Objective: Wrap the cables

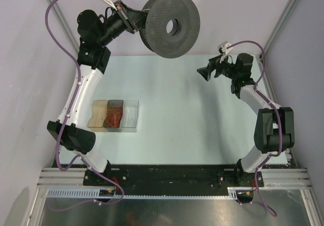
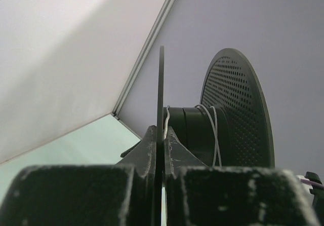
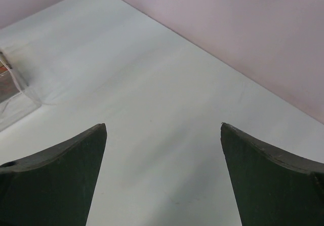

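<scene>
A black perforated spool (image 1: 171, 26) hangs in the air at the back of the table, held by my left gripper (image 1: 135, 21). In the left wrist view that gripper (image 2: 162, 135) is shut on the spool's thin near rim (image 2: 161, 84). Thin white cables (image 2: 214, 129) loop around the spool's hub (image 2: 195, 127), and one strand (image 2: 167, 119) runs down beside the pinched rim. My right gripper (image 1: 206, 72) hovers over the table to the right of the spool, apart from it. Its fingers (image 3: 61, 170) stand wide open with only bare table between them (image 3: 163, 127).
A clear plastic tray (image 1: 132, 115) with tan and orange-red contents sits on the table's left half, its corner showing in the right wrist view (image 3: 15, 91). Grey walls and metal frame posts (image 1: 286, 18) close in the back and sides.
</scene>
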You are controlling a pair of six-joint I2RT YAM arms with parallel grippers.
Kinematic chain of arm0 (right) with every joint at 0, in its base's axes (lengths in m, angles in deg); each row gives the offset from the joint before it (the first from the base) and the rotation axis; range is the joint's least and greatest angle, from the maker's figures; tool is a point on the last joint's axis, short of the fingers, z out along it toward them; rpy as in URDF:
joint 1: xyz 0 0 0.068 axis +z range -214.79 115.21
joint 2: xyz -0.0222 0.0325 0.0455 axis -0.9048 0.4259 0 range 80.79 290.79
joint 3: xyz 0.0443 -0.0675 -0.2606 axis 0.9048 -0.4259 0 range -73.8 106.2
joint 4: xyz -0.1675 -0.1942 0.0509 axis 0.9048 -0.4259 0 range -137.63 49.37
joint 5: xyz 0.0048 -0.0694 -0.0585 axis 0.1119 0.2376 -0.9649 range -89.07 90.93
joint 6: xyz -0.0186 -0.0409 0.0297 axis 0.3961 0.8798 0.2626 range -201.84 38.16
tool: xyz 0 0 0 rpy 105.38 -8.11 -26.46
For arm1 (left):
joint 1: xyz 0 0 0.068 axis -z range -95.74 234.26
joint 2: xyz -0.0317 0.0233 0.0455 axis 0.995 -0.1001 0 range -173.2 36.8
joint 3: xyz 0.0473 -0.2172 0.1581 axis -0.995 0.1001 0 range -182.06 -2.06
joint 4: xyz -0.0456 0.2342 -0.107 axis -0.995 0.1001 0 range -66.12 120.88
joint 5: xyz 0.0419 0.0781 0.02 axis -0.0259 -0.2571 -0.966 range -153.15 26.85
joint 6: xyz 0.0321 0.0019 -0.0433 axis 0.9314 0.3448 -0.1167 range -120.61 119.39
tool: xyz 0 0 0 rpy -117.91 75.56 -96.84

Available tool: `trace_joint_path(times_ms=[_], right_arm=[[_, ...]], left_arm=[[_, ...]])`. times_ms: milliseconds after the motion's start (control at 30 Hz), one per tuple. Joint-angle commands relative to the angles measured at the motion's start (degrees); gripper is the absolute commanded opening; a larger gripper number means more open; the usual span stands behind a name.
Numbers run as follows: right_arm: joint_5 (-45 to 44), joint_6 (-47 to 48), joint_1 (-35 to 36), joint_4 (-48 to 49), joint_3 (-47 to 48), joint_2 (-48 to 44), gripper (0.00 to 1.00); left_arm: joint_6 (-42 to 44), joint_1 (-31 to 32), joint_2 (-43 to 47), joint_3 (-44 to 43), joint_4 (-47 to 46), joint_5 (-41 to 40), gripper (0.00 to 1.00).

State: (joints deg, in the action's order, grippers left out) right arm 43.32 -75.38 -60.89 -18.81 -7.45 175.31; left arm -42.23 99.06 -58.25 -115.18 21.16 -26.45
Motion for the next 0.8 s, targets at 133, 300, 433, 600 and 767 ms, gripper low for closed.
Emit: trace_joint_path(times_ms=[133,300,433,600,767], right_arm=[[7.53,5.20,2.88,-0.57,-0.24,-2.10,0.99],[9.97,9.59,4.50,-5.58,-0.24,-3.16,0.99],[10.26,13.11,6.31,-4.91,-0.17,-1.95,0.99],[11.80,19.75,6.88,0.61,-0.20,0.91,0.99],[12.37,29.22,8.68,1.38,1.81,5.22,0.99]], left_arm=[[-1.36,-0.33,2.20,-1.72,-6.07,0.00,0.00],[-1.75,-0.38,2.39,-1.21,-6.21,-0.11,0.00],[-2.88,-0.33,1.37,-1.91,-6.62,0.30,0.00],[-3.41,0.36,0.11,-3.21,-6.94,0.98,0.00],[-3.58,1.25,-0.73,-4.18,-7.33,1.11,0.00]])
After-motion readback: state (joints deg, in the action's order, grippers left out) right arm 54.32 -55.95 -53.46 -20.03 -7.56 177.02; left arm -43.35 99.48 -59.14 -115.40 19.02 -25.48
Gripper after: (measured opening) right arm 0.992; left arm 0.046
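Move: The cable's loose end hangs roughly 12 cm to the right hand's left and 3 cm nearer the base, at about its height. The cable spool, held up in the left gripper, is some 16 cm left of the right hand, 7 cm back and 30 cm above; the cable box lies about 46 cm left, 20 cm back and 23 cm below. From the left hand, the loose end is some 16 cm right, 4 cm ahead and 30 cm below. The right hand, fingers already wide and kept so, sweeps about 7 cm to its left and some 4 cm back towards the dangling end of the cable, almost level, while it swings roughly 20 degrees counter-clockwise and rolls so that its left side dips. The left hand stays high and practically still, keeping its shut grip on the spool's flange with the cable pinched there. ##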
